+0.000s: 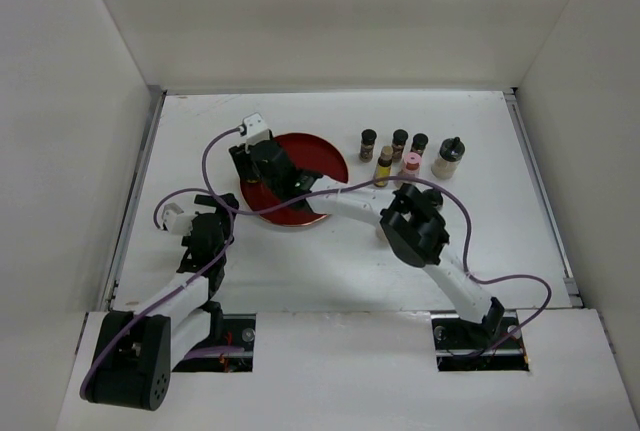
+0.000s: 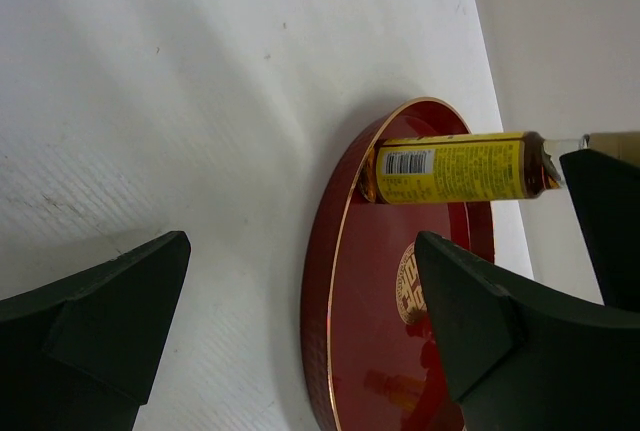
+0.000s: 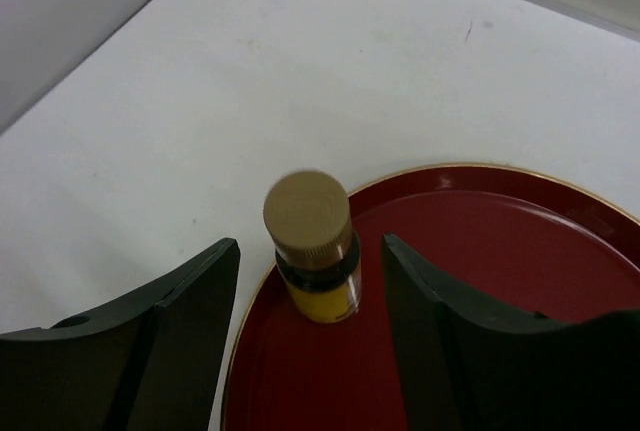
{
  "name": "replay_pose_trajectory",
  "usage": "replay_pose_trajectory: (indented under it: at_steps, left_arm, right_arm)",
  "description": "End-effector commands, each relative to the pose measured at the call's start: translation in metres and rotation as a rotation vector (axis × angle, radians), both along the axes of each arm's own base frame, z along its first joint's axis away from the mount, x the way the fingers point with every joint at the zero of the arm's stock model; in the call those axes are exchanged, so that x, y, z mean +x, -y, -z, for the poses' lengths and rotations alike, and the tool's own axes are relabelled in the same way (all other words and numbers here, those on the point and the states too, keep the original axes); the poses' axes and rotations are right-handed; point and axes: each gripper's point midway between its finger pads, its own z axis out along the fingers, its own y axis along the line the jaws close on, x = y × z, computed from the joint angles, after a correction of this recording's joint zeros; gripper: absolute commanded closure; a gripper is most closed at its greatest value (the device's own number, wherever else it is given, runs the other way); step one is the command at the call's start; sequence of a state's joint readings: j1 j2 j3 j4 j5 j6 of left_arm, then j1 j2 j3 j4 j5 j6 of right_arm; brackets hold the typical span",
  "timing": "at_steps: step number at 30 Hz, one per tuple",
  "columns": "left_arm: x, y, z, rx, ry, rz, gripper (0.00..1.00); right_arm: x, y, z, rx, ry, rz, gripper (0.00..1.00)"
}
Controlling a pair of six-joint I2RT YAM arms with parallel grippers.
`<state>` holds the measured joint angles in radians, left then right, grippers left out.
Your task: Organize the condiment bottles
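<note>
A slim yellow bottle (image 3: 312, 251) with a gold cap stands upright just inside the rim of the round red tray (image 3: 500, 251). My right gripper (image 3: 310, 243) is open with a finger on each side of it, small gaps showing. In the left wrist view the same bottle (image 2: 455, 168) shows at the tray's far edge. My left gripper (image 2: 302, 251) is open and empty, low at the tray's near rim (image 2: 335, 281). In the top view the right gripper (image 1: 275, 176) covers this bottle. Several other bottles (image 1: 399, 141) stand grouped at the back right.
The group holds dark-capped bottles, a yellow one (image 1: 384, 163), a pink-lidded one (image 1: 410, 164) and a cream one (image 1: 449, 158). The right arm (image 1: 415, 226) crosses the table from its base to the tray. White walls enclose the table.
</note>
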<state>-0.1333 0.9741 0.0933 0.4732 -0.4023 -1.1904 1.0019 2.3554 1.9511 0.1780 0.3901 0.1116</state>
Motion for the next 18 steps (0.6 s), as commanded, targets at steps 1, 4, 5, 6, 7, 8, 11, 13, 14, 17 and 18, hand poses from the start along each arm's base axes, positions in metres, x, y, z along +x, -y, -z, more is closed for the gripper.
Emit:
replay_pose_trajectory:
  at_steps: [1,4,5,6,7,8,11,13,14,17,18]
  left_arm:
    - [0.006,0.001,-0.012,-0.015,0.053,0.002,0.00]
    - [0.006,0.001,-0.016,-0.018,0.068,0.003,0.00]
    - [0.006,0.001,-0.016,-0.016,0.067,0.002,0.00]
    - [0.006,0.001,-0.015,-0.016,0.061,0.002,0.00]
    - [0.006,0.001,-0.013,-0.015,0.055,0.002,0.00]
    - [0.006,0.002,-0.012,-0.015,0.054,0.005,0.00]
    - [0.006,0.004,-0.016,-0.020,0.065,0.014,0.00]
    - [0.006,0.005,-0.014,-0.014,0.057,0.017,0.00]
    - [0.007,0.005,-0.013,-0.012,0.052,0.019,0.00]
    - [0.007,0.007,-0.014,-0.013,0.056,0.028,0.00]
    - [0.008,0.007,-0.016,-0.013,0.060,0.029,0.00]
  right_arm:
    - [-0.014,0.005,-0.112,0.215,0.113,0.000,0.33]
    - [-0.026,0.017,-0.138,0.298,0.097,-0.006,0.32]
    - [-0.028,0.024,-0.146,0.320,0.097,-0.003,0.32]
    - [-0.030,0.033,-0.156,0.342,0.103,0.002,0.32]
    - [-0.030,0.044,-0.165,0.361,0.110,0.010,0.32]
    - [-0.031,0.054,-0.171,0.377,0.113,0.019,0.31]
    - [-0.031,0.099,-0.180,0.388,0.127,0.070,0.42]
    - [-0.023,0.141,-0.172,0.350,0.122,0.146,0.64]
    - [-0.018,0.166,-0.166,0.328,0.111,0.199,0.72]
    - [-0.011,0.237,-0.143,0.275,0.073,0.361,0.82]
    - [-0.009,0.261,-0.136,0.259,0.067,0.415,0.80]
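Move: The right hand is open around the cap of the yellow-labelled bottle standing on the red plate; its middle is some 5 cm below and about 1 cm ahead and left. The second yellow-labelled bottle, apparently next, stands level ahead, roughly 33 cm right and 5 cm lower; the pink-capped bottle is 6 cm farther right of it, the nearest black-capped jar 8 cm beyond and 4 cm left of it. From the left hand, that second bottle lies about 12 cm ahead, 38 cm right and slightly higher. No longer gripping the bottle on the plate, the right hand backs its open fingers off the cap by about 4 cm, climbs some 16 cm, then sweeps right about 20 cm across the plate towards the second yellow-labelled bottle. On the way its fingers draw nearly shut, and the wrist rolls its left side up and swings clockwise, each roughly 15 degrees. ##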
